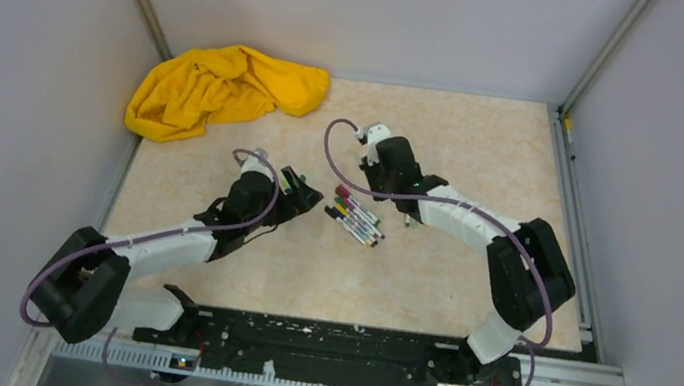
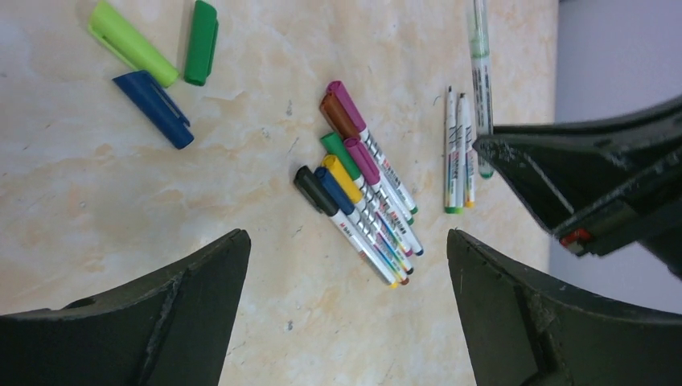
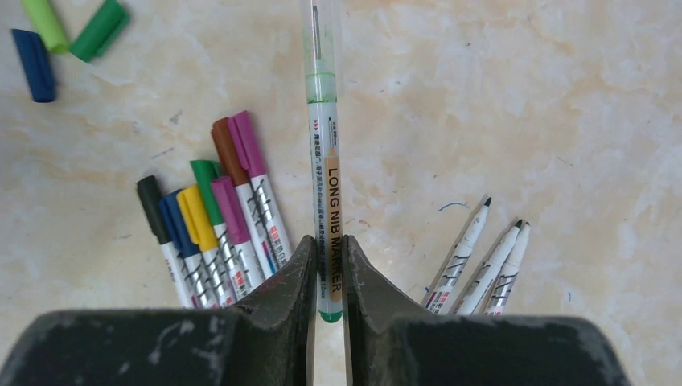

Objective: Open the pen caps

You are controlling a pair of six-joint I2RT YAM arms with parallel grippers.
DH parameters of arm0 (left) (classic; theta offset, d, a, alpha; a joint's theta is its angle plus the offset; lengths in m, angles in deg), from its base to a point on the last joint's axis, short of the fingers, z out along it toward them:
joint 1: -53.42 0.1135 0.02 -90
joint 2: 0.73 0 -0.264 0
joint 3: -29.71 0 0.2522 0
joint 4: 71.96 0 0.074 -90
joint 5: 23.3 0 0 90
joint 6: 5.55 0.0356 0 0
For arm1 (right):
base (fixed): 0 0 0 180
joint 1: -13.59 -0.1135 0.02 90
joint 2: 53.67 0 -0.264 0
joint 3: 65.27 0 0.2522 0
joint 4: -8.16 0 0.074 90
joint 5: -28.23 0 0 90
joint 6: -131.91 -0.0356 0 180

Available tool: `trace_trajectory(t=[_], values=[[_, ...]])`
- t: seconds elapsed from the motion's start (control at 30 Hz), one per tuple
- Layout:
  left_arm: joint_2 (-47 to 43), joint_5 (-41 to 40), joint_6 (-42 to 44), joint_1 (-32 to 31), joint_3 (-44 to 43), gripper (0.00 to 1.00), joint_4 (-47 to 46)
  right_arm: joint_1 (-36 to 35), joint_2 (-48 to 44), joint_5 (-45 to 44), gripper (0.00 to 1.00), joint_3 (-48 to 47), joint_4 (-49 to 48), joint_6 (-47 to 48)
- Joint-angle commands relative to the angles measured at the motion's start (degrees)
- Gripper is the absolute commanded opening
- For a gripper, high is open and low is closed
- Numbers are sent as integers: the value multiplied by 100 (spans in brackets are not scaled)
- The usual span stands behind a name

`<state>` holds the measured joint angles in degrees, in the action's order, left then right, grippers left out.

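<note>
In the right wrist view my right gripper (image 3: 328,259) is shut on the lower barrel of a long white pen (image 3: 326,161) with a green band and a clear cap at its far end. Several capped pens (image 3: 213,225) lie bunched to its left, and three uncapped pens (image 3: 482,257) lie to its right. Three loose pen caps, light green (image 2: 133,44), dark green (image 2: 201,42) and blue (image 2: 153,108), rest apart on the table. My left gripper (image 2: 346,237) hangs open and holds nothing, just short of the capped bunch (image 2: 362,185).
A crumpled yellow cloth (image 1: 221,90) lies at the far left corner of the beige table (image 1: 486,143). Grey walls close in the left, back and right sides. Both grippers, left (image 1: 303,193) and right (image 1: 372,179), are near the pen bunch (image 1: 355,215) at mid-table.
</note>
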<state>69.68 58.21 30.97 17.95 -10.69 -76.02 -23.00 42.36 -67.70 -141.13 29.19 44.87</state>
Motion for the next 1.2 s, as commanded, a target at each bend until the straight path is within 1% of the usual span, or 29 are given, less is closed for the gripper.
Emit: trace_trajectory(t=[0.0, 0.27, 0.37, 0.47, 0.57, 0.7, 0.83, 1.07, 1.17], values=[[348, 787, -513, 255, -299, 98, -669, -267, -590, 109, 0, 252, -107, -239], [847, 1517, -1151, 430, -457, 98, -1396, -829, -1120, -90, 0, 835, -249, -692], [809, 1671, -1373, 433, -393, 98, -1453, -1137, -1328, -331, 0, 974, -239, -880], [574, 1733, -1583, 425, -182, 98, -1497, -1429, -1574, -561, 0, 1158, -226, -1118], [230, 1608, -1651, 351, 15, 98, -1329, -1703, -1846, -740, 0, 1361, -257, -1375], [-206, 1372, -1622, 169, 68, 98, -825, -2138, -2188, -1021, 0, 1535, -276, -1660], [-453, 1213, -1643, -8, 104, 97, -537, -2589, -2408, -1329, 0, 1565, -183, -1866], [-814, 1106, -1684, -262, 254, 95, -95, -3155, -2547, -1826, 0, 1598, -83, -2192], [-1118, 957, -1741, -306, 453, 92, 13, -3357, -2539, -2035, 0, 1551, 9, -2274]])
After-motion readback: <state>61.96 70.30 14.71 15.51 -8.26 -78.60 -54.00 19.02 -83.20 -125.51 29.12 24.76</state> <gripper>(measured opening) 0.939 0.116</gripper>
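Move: From the left hand, whose open fingers hold nothing, the green cap of the held pen is about 14 cm ahead and 11 cm right, roughly level; the row of capped pens is some 12 cm right, 0 cm ahead, and the loose caps 6 cm ahead and 3 cm left, both about 9 cm lower. From the right hand, the left gripper is about 7 cm back and 15 cm left, level. From the right hand the capped pens lie 7 cm back, 2 cm left, 8 cm down. Sweeping back about 18 cm, with some 7 cm of leftward travel and a 5 cm rise, the right hand keeps its pinch on the pen body and carries the cap towards the left gripper, its left side rolling up. The left hand, fingers still wide, first goes forward and right, then draws back while climbing about 5 cm, rolling its left side down some 20 degrees to line up with the cap. ##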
